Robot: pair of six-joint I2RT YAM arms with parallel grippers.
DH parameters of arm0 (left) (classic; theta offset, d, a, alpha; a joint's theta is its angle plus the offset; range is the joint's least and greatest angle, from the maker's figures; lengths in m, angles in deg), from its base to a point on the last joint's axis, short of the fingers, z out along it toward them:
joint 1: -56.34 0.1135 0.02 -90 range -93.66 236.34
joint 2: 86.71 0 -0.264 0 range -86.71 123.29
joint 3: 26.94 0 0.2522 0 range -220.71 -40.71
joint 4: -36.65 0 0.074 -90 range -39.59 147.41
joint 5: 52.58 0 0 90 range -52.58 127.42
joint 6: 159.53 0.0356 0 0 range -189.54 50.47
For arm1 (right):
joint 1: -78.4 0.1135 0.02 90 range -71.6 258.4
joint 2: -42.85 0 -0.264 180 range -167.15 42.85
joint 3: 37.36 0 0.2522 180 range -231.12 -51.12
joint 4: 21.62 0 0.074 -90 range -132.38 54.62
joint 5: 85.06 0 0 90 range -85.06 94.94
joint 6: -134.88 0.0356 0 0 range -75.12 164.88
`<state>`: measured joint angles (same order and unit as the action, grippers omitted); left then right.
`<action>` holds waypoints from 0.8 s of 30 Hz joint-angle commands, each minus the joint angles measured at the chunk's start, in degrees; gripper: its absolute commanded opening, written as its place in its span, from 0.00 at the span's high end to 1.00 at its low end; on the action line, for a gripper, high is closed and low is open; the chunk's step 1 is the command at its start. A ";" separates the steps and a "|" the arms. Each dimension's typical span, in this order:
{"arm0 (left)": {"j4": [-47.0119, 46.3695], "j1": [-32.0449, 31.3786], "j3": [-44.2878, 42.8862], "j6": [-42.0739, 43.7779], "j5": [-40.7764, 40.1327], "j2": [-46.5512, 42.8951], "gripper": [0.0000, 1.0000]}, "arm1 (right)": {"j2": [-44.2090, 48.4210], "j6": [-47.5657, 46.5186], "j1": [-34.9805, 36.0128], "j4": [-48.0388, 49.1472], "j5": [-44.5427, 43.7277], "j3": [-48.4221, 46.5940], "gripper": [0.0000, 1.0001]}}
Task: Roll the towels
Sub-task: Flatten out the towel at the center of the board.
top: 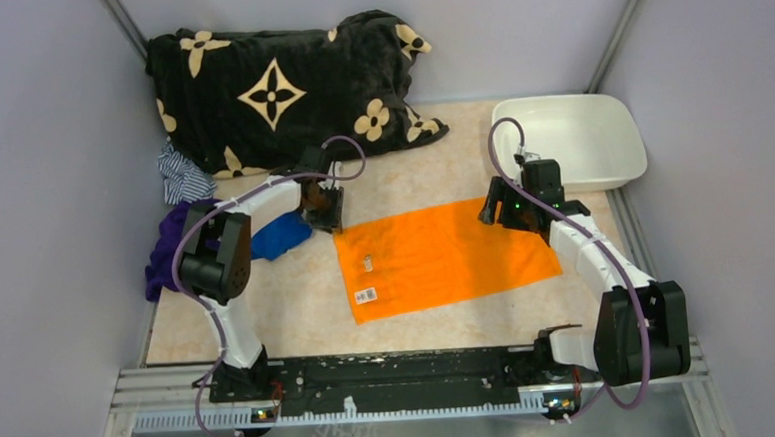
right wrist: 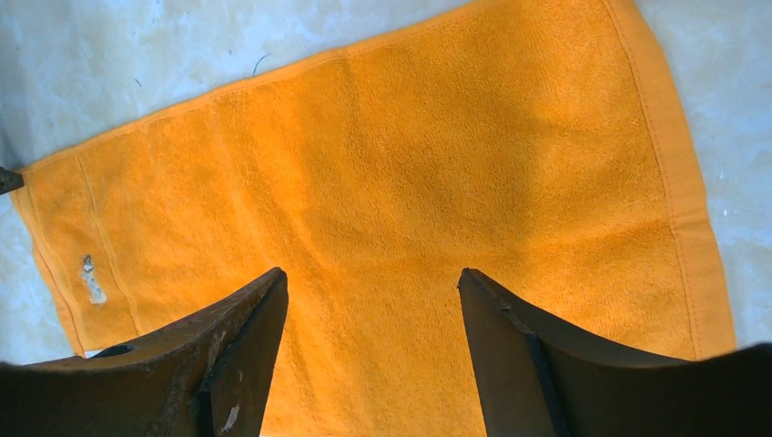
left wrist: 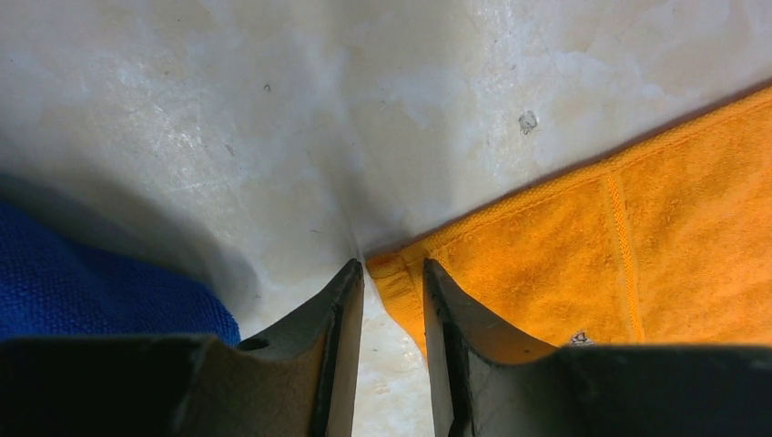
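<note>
An orange towel (top: pixel 446 255) lies spread flat on the pale table, with two small white labels near its left edge. My left gripper (top: pixel 326 220) stands at its far-left corner. In the left wrist view the fingers (left wrist: pixel 391 264) are narrowly open and straddle that corner of the orange towel (left wrist: pixel 592 264); a slit of table shows between the left finger and the cloth. A blue towel (top: pixel 279 236) lies bunched just left of this gripper (left wrist: pixel 82 291). My right gripper (top: pixel 503 210) hovers wide open over the orange towel's far-right part (right wrist: pixel 410 164), with nothing between its fingers (right wrist: pixel 371 273).
A big black blanket with tan flower marks (top: pixel 277 89) fills the far left. A white basin (top: pixel 570 139) sits at the far right. A striped cloth (top: pixel 183 176) and a purple cloth (top: pixel 165 245) lie by the left wall. Grey walls close in on both sides.
</note>
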<state>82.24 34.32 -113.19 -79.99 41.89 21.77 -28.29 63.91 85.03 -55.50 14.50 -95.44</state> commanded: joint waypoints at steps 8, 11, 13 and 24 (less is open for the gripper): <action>6.48 -3.82 -0.88 1.04 -6.04 3.72 0.69 | 0.73 -1.35 0.29 2.15 -0.64 -2.09 0.31; 6.23 -3.97 -0.75 1.29 -7.19 3.93 0.78 | 0.73 -1.59 0.31 2.21 -0.91 -2.24 0.31; 6.50 -3.91 -0.88 2.52 -8.71 3.22 0.84 | 0.70 -1.86 0.26 2.17 -0.42 -2.60 0.31; 7.26 -0.62 2.13 16.19 -16.91 -2.85 0.94 | -8.15 -9.40 2.05 -4.15 3.44 -15.33 0.33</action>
<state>87.71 31.80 -113.06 -69.48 29.57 21.23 -32.81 59.47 85.75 -58.17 16.47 -102.85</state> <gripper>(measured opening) 0.067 0.670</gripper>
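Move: The orange towel's far-left corner is already between the left hand's open fingertips, level with them and about 1 cm below. The towel's white label lies some 14 cm back and 6 cm to the right; the blue towel is about 13 cm to the left and 1 cm ahead. From the right hand, the same corner is roughly 34 cm to the left, level fore and aft, and about 9 cm below. Left fingers pinch the orange corner, drag it about 4 cm left, tilting 15 degrees; right hand rises, forward 2 cm. ##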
